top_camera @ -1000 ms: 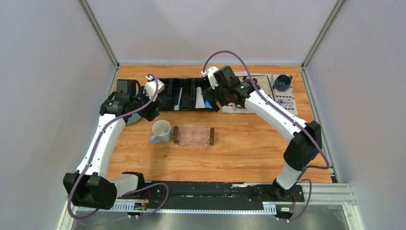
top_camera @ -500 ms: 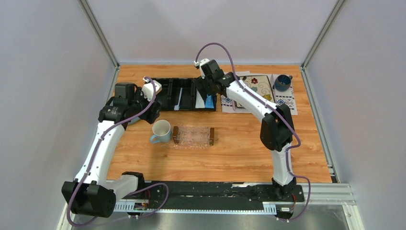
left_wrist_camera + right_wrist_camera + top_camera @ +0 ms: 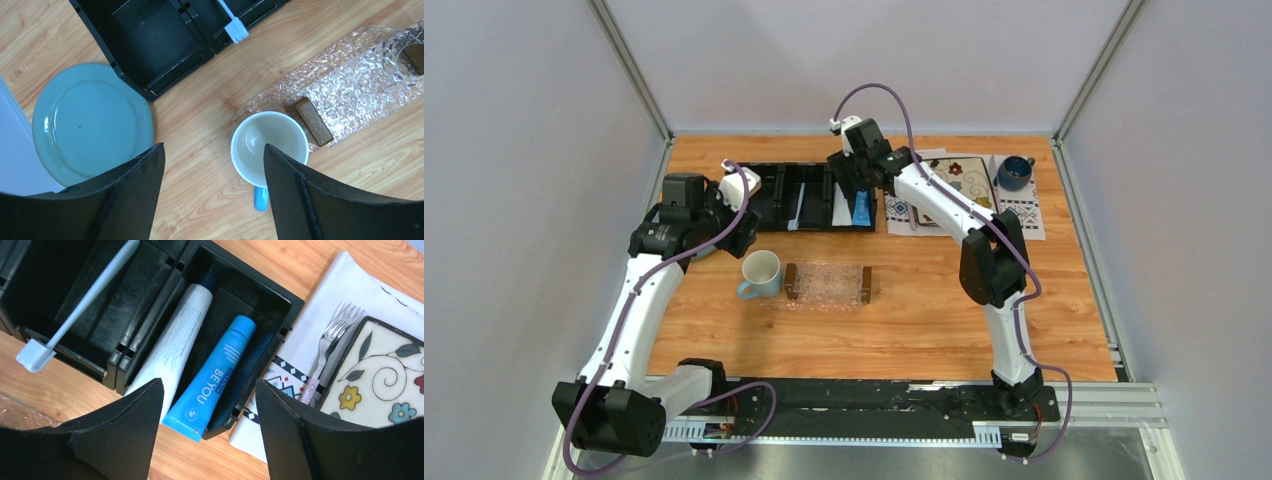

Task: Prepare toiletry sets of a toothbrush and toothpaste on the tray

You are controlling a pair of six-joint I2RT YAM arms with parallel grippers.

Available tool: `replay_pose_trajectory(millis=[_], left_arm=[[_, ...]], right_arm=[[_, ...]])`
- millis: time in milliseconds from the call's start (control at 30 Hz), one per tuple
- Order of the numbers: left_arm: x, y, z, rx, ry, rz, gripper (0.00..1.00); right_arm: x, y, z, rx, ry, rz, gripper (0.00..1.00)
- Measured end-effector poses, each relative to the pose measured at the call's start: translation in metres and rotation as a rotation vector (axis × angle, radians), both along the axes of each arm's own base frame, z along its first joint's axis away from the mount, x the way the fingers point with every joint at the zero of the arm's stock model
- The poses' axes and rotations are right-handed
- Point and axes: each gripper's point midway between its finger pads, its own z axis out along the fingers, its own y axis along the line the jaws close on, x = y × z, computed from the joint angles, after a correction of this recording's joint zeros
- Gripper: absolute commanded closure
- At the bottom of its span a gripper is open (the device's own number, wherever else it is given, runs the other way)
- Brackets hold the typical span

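Observation:
The toothbrush (image 3: 799, 205) (image 3: 85, 297) lies slanted in the middle compartment of the black organizer (image 3: 776, 210); its white end (image 3: 235, 30) pokes over the near wall. A blue toothpaste tube (image 3: 217, 375) (image 3: 862, 210) and a white tube (image 3: 172, 345) lie side by side in the right compartment. My right gripper (image 3: 209, 382) (image 3: 849, 190) hovers open above the blue tube's flat end, touching nothing. The clear tray (image 3: 828, 283) (image 3: 360, 75) with brown end bars holds nothing. My left gripper (image 3: 212, 147) (image 3: 736, 228) hangs open over bare wood left of the tray.
A white mug (image 3: 761, 272) (image 3: 269, 147) with a blue handle stands against the tray's left bar. A teal plate (image 3: 92, 122) lies left of the organizer. A floral plate (image 3: 385, 375), a fork (image 3: 330, 345) and a dark blue mug (image 3: 1014, 172) sit on a placemat at the back right.
My right arm has swung left from beside the floral plate to above the organizer's right compartment, and its jaws have narrowed a little. The left gripper has opened wider and barely shifted.

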Motion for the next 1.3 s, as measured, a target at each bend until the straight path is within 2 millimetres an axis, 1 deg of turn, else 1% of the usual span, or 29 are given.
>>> replay_pose_trajectory(millis=[100,167,233,400,533,867,933,1100,1300], left_arm=[[0.001,0.000,0.000,0.000,-0.002,0.000,0.20],[0.001,0.000,0.000,0.000,-0.005,0.000,0.20],[0.001,0.000,-0.002,0.002,-0.002,0.002,0.20],[0.001,0.001,-0.004,0.006,0.001,0.006,0.21],[0.001,0.002,-0.006,0.009,0.002,0.004,0.21],[0.001,0.002,-0.010,0.011,0.007,0.005,0.21],[0.001,0.002,-0.011,0.011,0.006,0.005,0.21],[0.001,0.002,-0.013,0.012,0.012,0.005,0.21],[0.002,0.002,-0.016,0.012,0.020,0.005,0.21]], right_arm=[[0.004,0.006,0.005,0.025,-0.010,0.002,0.28],[0.008,0.010,0.004,0.041,-0.013,0.001,0.28],[0.010,0.014,0.000,0.049,-0.005,0.000,0.28],[0.013,0.019,-0.021,0.053,0.032,-0.011,0.28],[0.013,0.022,-0.033,0.055,0.056,-0.018,0.28],[0.018,0.031,-0.042,0.076,0.083,-0.020,0.28],[0.018,0.032,-0.047,0.077,0.094,-0.023,0.28],[0.014,0.030,-0.061,0.060,0.130,-0.030,0.29],[0.013,0.030,-0.065,0.059,0.139,-0.034,0.29]])
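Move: From the open right hand, the white toothpaste lies roughly 4 cm to the left, 1 cm ahead and 12 cm below. At about that same depth, the blue toothpaste is some 1 cm right and 1 cm ahead, and the toothbrush about 13 cm left and 1 cm ahead. From the left hand, the white toothpaste is about 21 cm right, 14 cm ahead and 19 cm below. The right hand sinks about 6.5 cm and shifts 3 cm left towards the white toothpaste, fingers staying open. ##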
